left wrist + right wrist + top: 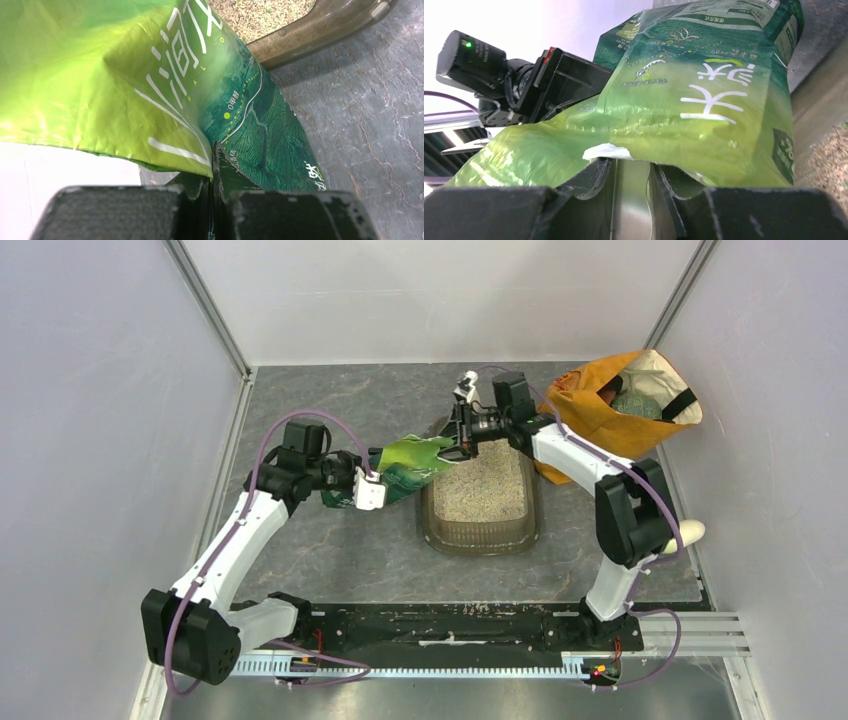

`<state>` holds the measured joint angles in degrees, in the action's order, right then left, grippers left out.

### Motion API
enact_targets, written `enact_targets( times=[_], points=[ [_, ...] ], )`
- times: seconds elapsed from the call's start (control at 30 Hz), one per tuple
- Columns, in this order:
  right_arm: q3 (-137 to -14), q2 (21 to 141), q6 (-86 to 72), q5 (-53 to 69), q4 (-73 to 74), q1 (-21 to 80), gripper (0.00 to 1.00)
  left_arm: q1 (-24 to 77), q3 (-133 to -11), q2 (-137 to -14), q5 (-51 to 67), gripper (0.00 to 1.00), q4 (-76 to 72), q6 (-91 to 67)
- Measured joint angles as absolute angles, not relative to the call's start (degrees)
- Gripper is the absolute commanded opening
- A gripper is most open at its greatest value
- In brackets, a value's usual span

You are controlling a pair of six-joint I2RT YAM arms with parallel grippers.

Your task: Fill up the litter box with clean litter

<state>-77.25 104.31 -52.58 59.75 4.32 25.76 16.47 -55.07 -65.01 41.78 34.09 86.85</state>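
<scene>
The litter box (480,543) is a dark translucent tray on the table's middle, and clean litter (480,490) covers its floor. A green pouch (410,468) hangs tilted over the tray's left rim, between both grippers. My left gripper (372,488) is shut on the pouch's side, with the foil pinched between its jaws (215,165). My right gripper (463,445) holds a smooth grey thing at the pouch's upper edge above the tray's far left corner. The tray rim (320,30) and litter (255,15) show in the left wrist view.
An orange cloth bag (600,410) stands open at the back right, close behind the right arm. A white object (690,533) lies by the right wall. Grey walls enclose the table on the left, back and right.
</scene>
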Motion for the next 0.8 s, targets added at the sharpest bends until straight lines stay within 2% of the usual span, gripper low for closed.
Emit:
enact_targets(
  times=[0.37,0.8],
  points=[
    [-70.06,95.70,-53.19,62.33,4.47,18.31,0.00,16.36,-56.31,-68.14,43.13,0.02,32.80,86.89],
    [-69.34,91.15,-41.89,69.14,16.99,8.82,0.00,16.08,-56.55,-69.49,43.35,0.02,34.22,86.89]
  ],
)
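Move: The right hand holds the clear scoop by its handle right at the green bag's mouth, the scoop head buried in the bag about 10 cm to its left. The litter box's middle lies some 6 cm right, 7 cm back and 14 cm below this hand; the bag's middle is 12 cm left, 4 cm back and 8 cm lower, and the orange bag 32 cm right and 8 cm ahead. From the left hand, pinching the bag, the litter box is about 19 cm right, 4 cm back and 12 cm below. Keeping its grip on the handle, the right hand draws the scoop steadily to the right, some 11 cm in all and rising about 3 cm, away from the bag and across above the far part of the litter box, the wrist swinging only some 5 degrees clockwise. The left hand keeps the bag pinched and held up against the pull, easing about 1 cm forward and then 1 cm down, so the mouth stays beside the box. ##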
